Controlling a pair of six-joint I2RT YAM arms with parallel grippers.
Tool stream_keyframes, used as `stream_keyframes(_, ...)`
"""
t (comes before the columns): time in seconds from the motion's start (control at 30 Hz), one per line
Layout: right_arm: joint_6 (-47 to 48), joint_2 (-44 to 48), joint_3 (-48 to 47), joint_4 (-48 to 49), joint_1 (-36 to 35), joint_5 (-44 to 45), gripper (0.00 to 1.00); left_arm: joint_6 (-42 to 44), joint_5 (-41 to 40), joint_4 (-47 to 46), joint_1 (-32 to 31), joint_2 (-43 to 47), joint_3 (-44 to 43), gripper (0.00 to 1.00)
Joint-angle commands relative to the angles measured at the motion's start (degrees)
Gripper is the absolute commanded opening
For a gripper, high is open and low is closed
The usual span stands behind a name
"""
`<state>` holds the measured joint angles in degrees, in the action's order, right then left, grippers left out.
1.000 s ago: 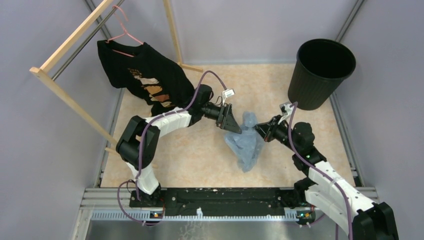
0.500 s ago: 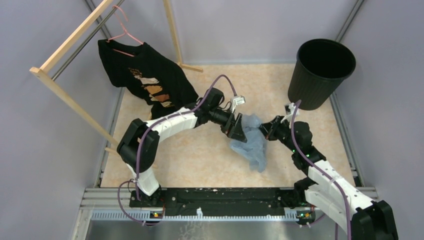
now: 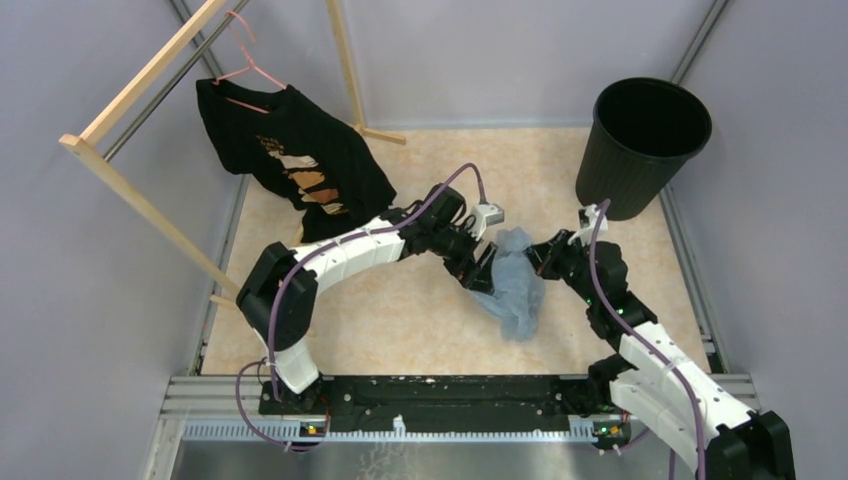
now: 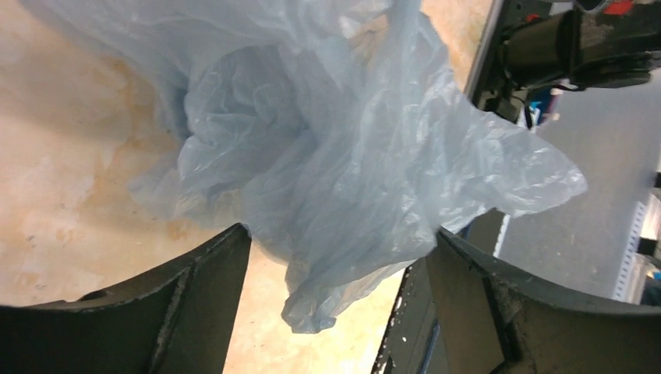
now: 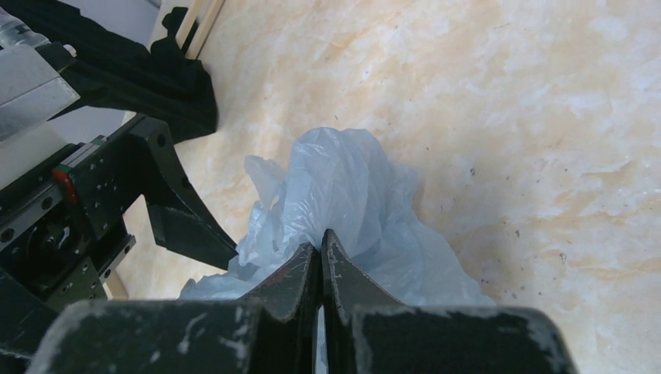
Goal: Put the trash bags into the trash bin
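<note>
The pale-blue, wrinkly trash bag [image 3: 515,285] hangs crumpled between the two grippers in the middle of the table. My right gripper [image 3: 541,262] is shut on its upper folds; the right wrist view has the tips [image 5: 319,238] pinched together on the film [image 5: 343,175]. From the left, my left gripper [image 3: 487,268] stands open, and in its wrist view the jaws [image 4: 341,232] straddle the bag's [image 4: 335,148] lower bulge without closing on it. The round black trash bin [image 3: 622,180] stands upright at the back right, apart from both arms.
A black T-shirt [image 3: 300,160] hangs on a pink hanger from a wooden rack [image 3: 140,95] at the back left. Grey walls close in the table on both sides. A metal rail [image 3: 450,395] with the arm bases runs along the near edge.
The left arm has reached to the right, bringing its open jaws around the bag. The right gripper, still shut, has carried the bag a little to the right.
</note>
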<state>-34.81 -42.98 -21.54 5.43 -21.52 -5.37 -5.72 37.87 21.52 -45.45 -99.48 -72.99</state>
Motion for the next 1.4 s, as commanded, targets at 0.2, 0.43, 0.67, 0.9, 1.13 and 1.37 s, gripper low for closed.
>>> stream_keyframes(0.2,1.88,3.32,-4.27,-2.19,0.57,1.9,0.0,1.47,-14.5,2.08,-0.18,3.56,-2.26,0.44)
stream_keyframes(0.43,5.55,6.08,-7.9,-7.09,0.51,2.33,0.0,1.04,-19.25,-2.16,-0.17,8.86,0.95,0.08)
stream_keyframes(0.67,11.15,6.01,-11.61,-10.75,0.53,6.51,0.36,-1.57,-42.63,-6.29,-0.12,15.2,5.83,0.0)
stream_keyframes(0.9,10.55,0.11,-10.97,-11.25,4.42,7.48,0.59,-3.01,-56.88,2.49,0.08,9.4,0.64,0.0)
stream_keyframes(1.13,5.23,-10.93,-8.9,-2.9,17.68,-16.36,0.83,-3.09,-56.65,4.89,0.07,7.41,-1.02,0.0)
stream_keyframes(1.37,-5.57,-27.5,-6.8,17.37,21.34,-34.13,0.91,-1.58,-52.49,1.19,0.09,10.57,1.48,0.0)
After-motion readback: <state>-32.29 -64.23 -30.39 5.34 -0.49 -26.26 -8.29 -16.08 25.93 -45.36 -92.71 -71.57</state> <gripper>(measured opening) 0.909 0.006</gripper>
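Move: Both grippers work at the blue trash bag, whose middle is about 6 cm right, 3 cm back and 5 cm below the left hand's wide-open fingers, and some 4 cm left, 5 cm back and 7 cm below the shut right fingers that already hold it. The trash bin stands roughly 31 cm right and 18 cm ahead of the left hand, its middle a little lower. The black shirt hangs about 37 cm left and 22 cm ahead, slightly higher. The left fingers close on the near left part of the bag while easing forward, then, shut, draw it forward and left about 11 cm each way in an arc that lifts some 5 cm and comes down again, the wrist swinging some 50 degrees so that right-pointing fingers end pointing forward and down. The right hand first lifts about 6 cm, opening as it nears the top and letting go of the bag, then swings forward and right about 5 cm each and sinks some 9 cm with fingers wide open towards the bag's right edge. ##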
